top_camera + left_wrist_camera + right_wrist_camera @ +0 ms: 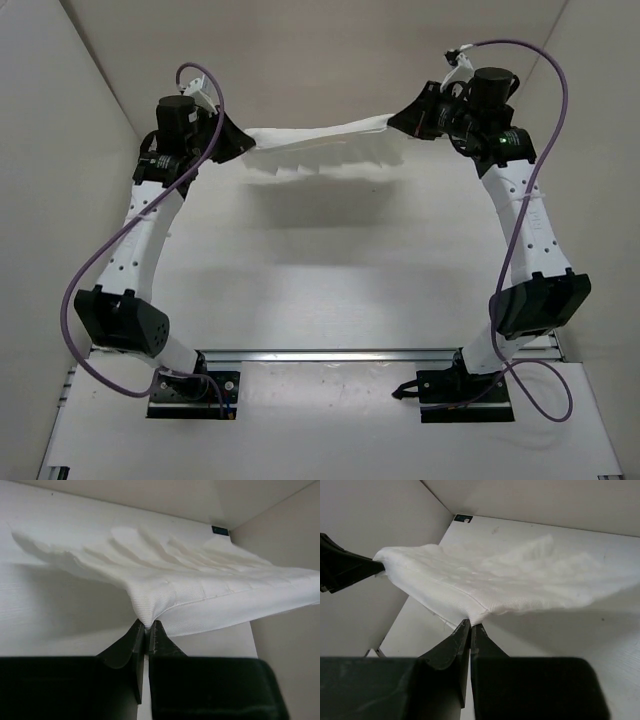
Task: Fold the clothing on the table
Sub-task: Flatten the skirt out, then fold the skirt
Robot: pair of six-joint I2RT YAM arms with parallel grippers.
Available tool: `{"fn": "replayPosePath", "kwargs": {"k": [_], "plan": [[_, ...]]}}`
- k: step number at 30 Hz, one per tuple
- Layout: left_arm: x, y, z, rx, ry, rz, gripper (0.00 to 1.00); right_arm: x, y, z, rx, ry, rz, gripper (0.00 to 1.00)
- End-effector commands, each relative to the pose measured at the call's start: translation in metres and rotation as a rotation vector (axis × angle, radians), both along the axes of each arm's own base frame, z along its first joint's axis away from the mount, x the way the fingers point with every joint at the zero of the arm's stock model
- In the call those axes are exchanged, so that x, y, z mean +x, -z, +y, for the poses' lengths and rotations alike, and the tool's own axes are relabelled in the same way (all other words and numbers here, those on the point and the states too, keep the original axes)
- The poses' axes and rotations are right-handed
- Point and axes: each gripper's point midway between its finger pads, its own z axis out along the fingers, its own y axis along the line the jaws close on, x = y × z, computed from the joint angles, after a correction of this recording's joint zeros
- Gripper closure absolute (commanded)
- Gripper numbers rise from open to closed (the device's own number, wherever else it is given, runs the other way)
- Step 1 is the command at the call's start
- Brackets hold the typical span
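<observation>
The clothing (320,150), a thin white crinkled fabric piece, hangs stretched between both grippers above the far end of the table (330,270), casting a shadow below. My left gripper (243,143) pinches its left corner. In the left wrist view the dark jaws (146,625) stand nearly together, with the clothing (200,580) fanning out in folds from the tips. My right gripper (395,122) pinches the right corner. In the right wrist view its gripper (470,623) is shut on a hem corner of the clothing (495,580), and the left gripper (345,567) shows at the far end.
White walls close in the table on the left, right and back. A metal rail (330,352) runs across the near edge between the arm bases. Purple cables (90,270) loop beside both arms. A small dark corner bracket (219,530) sits at the far table corner.
</observation>
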Motion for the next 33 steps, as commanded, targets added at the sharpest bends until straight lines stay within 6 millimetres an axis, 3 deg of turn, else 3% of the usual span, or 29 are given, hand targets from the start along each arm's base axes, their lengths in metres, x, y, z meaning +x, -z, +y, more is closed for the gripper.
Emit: {"fn": "replayPosePath", "kwargs": {"k": [1,2,4,5,6,7,8,10,11,12,14,15,17,18,19,21,23,27,33], "plan": [[-0.011,-0.014,0.017,0.033,-0.034,-0.05,1.0,0.003,-0.006,-0.015,-0.003,0.034,-0.026,1.0],[-0.012,0.005,0.014,0.039,-0.026,-0.019,1.0,0.003,0.005,-0.017,-0.008,0.036,-0.004,1.0],[-0.017,0.052,0.01,0.034,-0.018,0.049,1.0,0.007,0.058,-0.017,0.01,0.042,0.096,1.0],[-0.018,0.066,0.01,0.031,-0.017,0.068,1.0,0.006,0.085,-0.017,0.022,0.038,0.136,1.0],[-0.023,0.097,0.008,0.018,-0.02,0.117,1.0,0.004,0.101,-0.015,0.029,0.032,0.168,1.0],[-0.028,0.123,0.008,0.014,-0.019,0.156,1.0,0.001,0.13,-0.015,0.029,0.031,0.222,1.0],[-0.031,0.142,0.006,-0.006,-0.018,0.204,1.0,0.003,0.148,-0.015,0.027,0.034,0.257,1.0],[-0.049,0.201,0.004,-0.018,0.0,0.333,1.0,-0.011,0.202,-0.011,0.002,0.033,0.371,1.0],[-0.053,0.211,0.001,-0.016,0.014,0.363,1.0,-0.022,0.225,-0.006,-0.019,0.032,0.424,1.0],[-0.065,0.232,-0.001,-0.001,0.038,0.43,1.0,-0.026,0.233,-0.008,-0.029,0.044,0.437,1.0],[-0.088,0.258,-0.003,0.052,0.076,0.529,1.0,-0.052,0.26,-0.004,-0.069,0.055,0.5,1.0],[-0.091,0.264,-0.002,0.092,0.084,0.529,1.0,-0.058,0.257,-0.006,-0.083,0.073,0.49,1.0],[-0.107,0.273,0.002,0.153,0.076,0.56,1.0,-0.086,0.277,-0.006,-0.12,0.089,0.536,1.0],[-0.11,0.272,0.004,0.181,0.068,0.547,1.0,-0.092,0.271,-0.008,-0.117,0.101,0.522,1.0],[-0.12,0.273,0.002,0.197,0.079,0.548,1.0,-0.104,0.284,-0.011,-0.115,0.107,0.562,0.99],[-0.134,0.278,0.002,0.22,0.1,0.563,1.0,-0.125,0.284,-0.014,-0.096,0.087,0.565,1.0],[-0.16,0.281,-0.004,0.246,0.142,0.603,1.0,-0.146,0.293,-0.024,-0.103,0.096,0.616,1.0],[-0.193,0.275,-0.007,0.28,0.172,0.59,1.0,-0.172,0.276,-0.036,-0.086,0.099,0.596,1.0],[-0.227,0.245,0.005,0.253,0.179,0.537,1.0,-0.216,0.256,-0.044,-0.106,0.09,0.568,1.0]]}}
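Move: Both hands already hold the skirt's waistband by its ends, roughly 27 cm apart. The cloth hangs between them: its middle is about 13 cm to the left hand's right and 9 cm below it, and 13 cm to the right hand's left and 14 cm below it, 3 cm ahead of both. The bare table spot for it lies midway between them, some 9 cm back, about 33 cm below the left hand and 39 below the right. Down fast, then back: after a small lift both arms whip the waistband down about 30 cm over the bare table, wrists tipping down by up to 40 degrees. They draw it back towards the bases, about 20 cm in all, rising some 5 cm on the way, while the left hand also turns a little clockwise. Both grippers keep their pinch. ##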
